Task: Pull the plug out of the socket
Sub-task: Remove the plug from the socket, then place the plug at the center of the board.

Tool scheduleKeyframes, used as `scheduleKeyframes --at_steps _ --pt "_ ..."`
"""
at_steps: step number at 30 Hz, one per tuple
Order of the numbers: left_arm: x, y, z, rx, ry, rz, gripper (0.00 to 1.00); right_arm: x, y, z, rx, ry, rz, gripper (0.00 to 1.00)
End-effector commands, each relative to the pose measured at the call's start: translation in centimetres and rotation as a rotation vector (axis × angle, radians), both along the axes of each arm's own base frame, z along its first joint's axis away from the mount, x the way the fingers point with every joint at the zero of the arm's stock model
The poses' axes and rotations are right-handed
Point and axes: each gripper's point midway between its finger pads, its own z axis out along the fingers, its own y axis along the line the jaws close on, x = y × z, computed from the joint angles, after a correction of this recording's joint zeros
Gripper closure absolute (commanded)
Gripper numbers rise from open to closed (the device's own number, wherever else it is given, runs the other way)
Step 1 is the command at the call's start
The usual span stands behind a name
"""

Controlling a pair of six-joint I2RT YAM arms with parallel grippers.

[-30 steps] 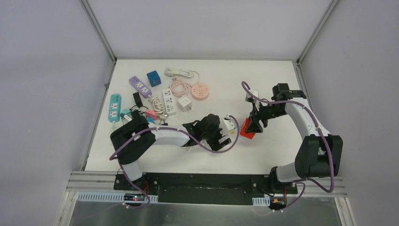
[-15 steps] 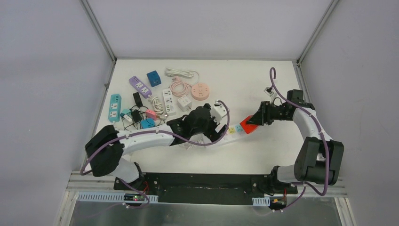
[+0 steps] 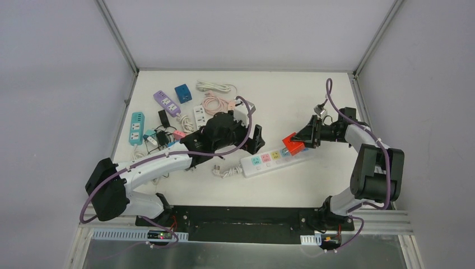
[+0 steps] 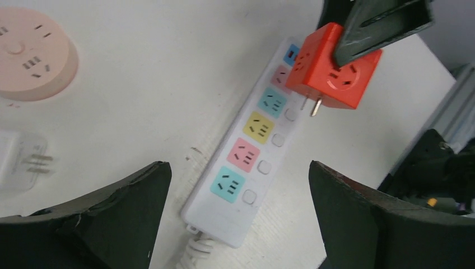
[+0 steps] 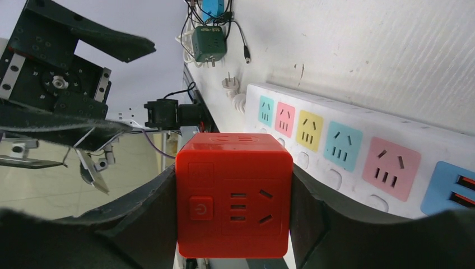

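The red cube plug hangs just above the right end of the socket, a white power strip with coloured outlets. My right gripper is shut on the plug, one finger on each side. In the left wrist view the plug shows bare prongs, free of the strip. My left gripper is open above the strip's left end and holds nothing. The strip lies flat on the table.
At the back left lie a purple strip, a blue cube, a teal strip and a white cable. A pink round socket and a white adapter sit near my left gripper. The strip's coiled cord trails left.
My left gripper has risen away from the power strip, still open. The strip now lies flat, and the red plug is still above it in my right gripper.
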Motion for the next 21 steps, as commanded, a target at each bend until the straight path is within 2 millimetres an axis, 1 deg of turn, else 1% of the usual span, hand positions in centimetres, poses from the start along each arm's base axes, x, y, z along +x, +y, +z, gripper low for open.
scheduleKeyframes --at_steps 1,4,8,13,17,21 --pt "-1.2 -3.3 4.6 -0.145 0.028 -0.136 0.04 0.3 0.2 1.6 0.086 0.015 0.005 1.00" --pt "-1.3 -4.3 4.9 -0.156 0.051 -0.164 0.04 0.3 0.2 1.5 0.091 0.019 0.006 1.00" --pt "-0.8 -5.4 4.4 -0.154 0.100 -0.163 0.06 0.2 0.3 1.5 0.104 0.027 0.010 1.00" --pt "-0.1 -6.5 5.1 -0.153 0.098 -0.165 0.07 0.2 0.4 1.4 0.133 0.075 0.012 1.00" --pt "0.0 -7.4 4.4 -0.085 0.110 -0.168 0.07 0.3 0.5 1.4 0.162 0.122 0.016 1.00" --pt "-0.5 -9.0 3.2 0.005 0.114 -0.189 0.07 0.4 0.5 1.2 0.180 0.165 0.016 1.00"
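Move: The red plug that my open left hand is going for is about 13 cm to its right, 2 cm farther out and some 7 cm lower. The colourful power strip lies on the table about 18 cm below my left hand, its middle roughly 8 cm to the right and 1 cm back. The strip's white cord plug is around 13 cm left and 4 cm back. My right hand already grips the red plug, its middle about 1 cm to the left, at that hand's height. My left hand climbs nearly 3 cm at first, then carries on level, travelling about 7 cm rightward in all, above the strip and towards the red plug. Its fingers stay wide open while the wrist swings some 10 degrees clockwise and tips. My right hand stays almost in place, keeps its grip on the red plug and turns it some 10 degrees, sinking slightly. ##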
